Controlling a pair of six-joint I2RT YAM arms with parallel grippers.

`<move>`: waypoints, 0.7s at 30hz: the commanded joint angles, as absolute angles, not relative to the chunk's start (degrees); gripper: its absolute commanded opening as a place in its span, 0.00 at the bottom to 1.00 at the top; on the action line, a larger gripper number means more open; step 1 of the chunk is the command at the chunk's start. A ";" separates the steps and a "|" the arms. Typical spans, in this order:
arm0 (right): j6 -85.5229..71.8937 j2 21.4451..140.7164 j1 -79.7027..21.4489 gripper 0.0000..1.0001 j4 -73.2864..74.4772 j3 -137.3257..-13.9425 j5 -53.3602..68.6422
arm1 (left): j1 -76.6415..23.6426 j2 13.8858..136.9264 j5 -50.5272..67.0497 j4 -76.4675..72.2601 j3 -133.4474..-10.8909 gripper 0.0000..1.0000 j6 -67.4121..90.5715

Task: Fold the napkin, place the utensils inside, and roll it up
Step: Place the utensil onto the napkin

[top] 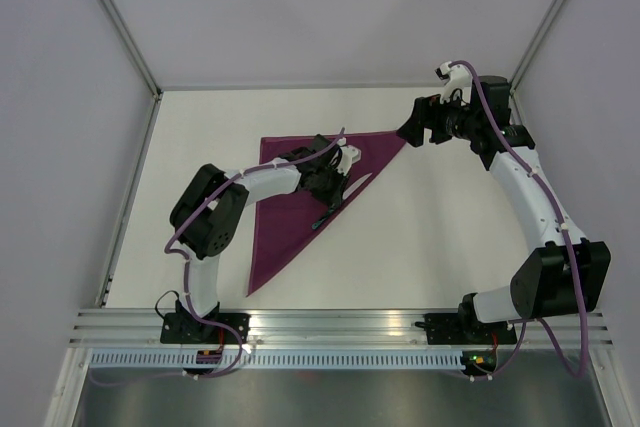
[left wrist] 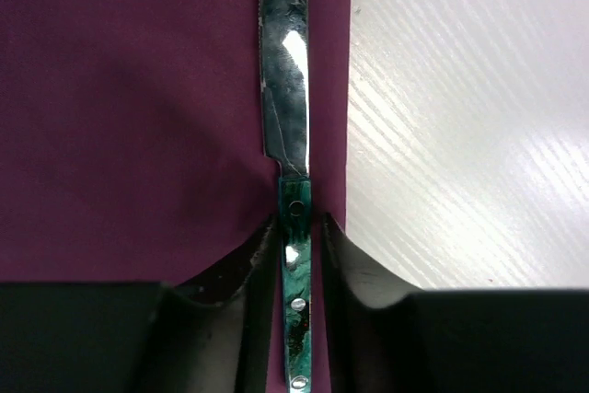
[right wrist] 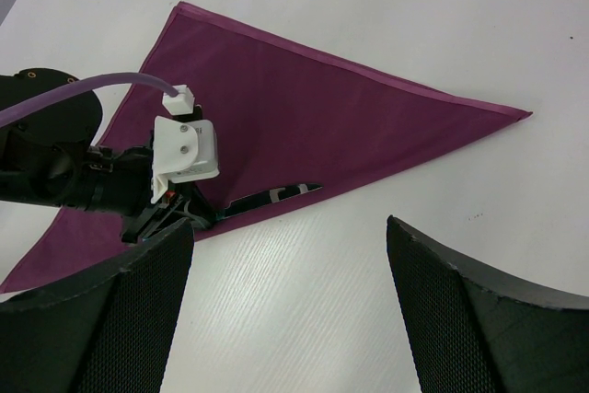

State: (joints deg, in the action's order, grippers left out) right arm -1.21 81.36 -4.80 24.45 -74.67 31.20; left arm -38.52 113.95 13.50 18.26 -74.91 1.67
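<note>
The napkin (top: pixel 290 217) (left wrist: pixel 138 89) (right wrist: pixel 322 108) lies flat on the white table, folded into a dark magenta triangle. A knife (top: pixel 358 185) (left wrist: pixel 285 89) (right wrist: pixel 276 195) with a green marbled handle and a steel blade rests on it, just inside its long right-hand edge. My left gripper (top: pixel 326 213) (left wrist: pixel 296 227) straddles the handle, and a thin strip of cloth shows between the handle and each finger. My right gripper (top: pixel 408 132) (right wrist: pixel 290 236) hovers wide open above the napkin's far right corner, holding nothing. No other utensils are in view.
White walls close in the table (top: pixel 450 227) on the left, back and right. An aluminium rail (top: pixel 340 325) runs along the near edge by the arm bases.
</note>
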 commanded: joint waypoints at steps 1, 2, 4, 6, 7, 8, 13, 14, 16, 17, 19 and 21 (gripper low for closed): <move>-1.14 81.56 -5.19 0.90 24.08 -74.62 30.85 | -39.11 112.24 12.04 18.02 -74.35 0.32 3.34; -1.06 81.48 -5.27 0.90 24.17 -74.62 30.85 | -39.11 111.80 11.95 18.02 -74.44 0.34 3.43; -1.05 81.65 -5.36 0.90 24.17 -74.62 30.76 | -39.11 111.36 11.52 17.93 -74.88 0.41 3.43; -0.97 81.56 -5.45 0.90 24.17 -74.79 30.67 | -39.11 110.66 11.17 17.93 -75.32 0.48 3.51; -1.05 81.56 -5.45 0.90 24.08 -74.79 30.67 | -39.02 110.39 10.73 17.93 -75.50 0.48 3.52; -1.05 81.56 -5.45 0.90 24.17 -74.71 30.59 | -39.11 110.13 10.46 17.84 -75.76 0.49 3.43; -0.88 81.30 -5.62 0.90 23.73 -74.71 30.50 | -38.67 106.28 8.88 17.76 -77.78 0.56 3.69; -0.97 81.04 -5.71 0.91 23.56 -74.62 30.59 | -38.41 105.13 8.53 17.58 -78.13 0.57 3.95; -0.79 80.51 -5.89 0.93 22.06 -74.71 31.11 | -37.18 101.71 6.17 17.67 -79.01 0.58 4.92; -0.70 80.42 -5.80 0.94 21.54 -74.97 31.46 | -36.31 100.38 5.54 18.01 -79.27 0.59 6.49; 1.21 80.59 -6.15 0.93 21.27 -76.02 33.13 | -32.97 95.31 2.23 19.24 -79.37 0.59 8.86; 2.89 80.68 -7.03 0.92 22.49 -76.64 33.84 | -27.90 91.17 0.27 22.49 -78.84 0.60 13.96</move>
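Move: The knife lies on the folded napkin along its diagonal edge, blade pointing forward and right; its middle is about 1 cm ahead and 1 cm right of the left hand, whose fingers straddle the handle just behind the blade. From there the napkin's far left corner is some 20 cm ahead and 20 cm left, its right corner about 20 cm ahead and 20 cm right. From the right hand the knife is roughly 5 cm back, 18 cm left and 25 cm below. The knife's handle is let go: the left fingers, already easing apart on either side of it, spread to somewhat over half open. The hand then lifts away, slowly at first and quickly at the end, about 10 cm up with some 4 cm forward and 3 cm left, over the napkin, tipping its fingertips up and turning counter-clockwise by about 10 degrees. ##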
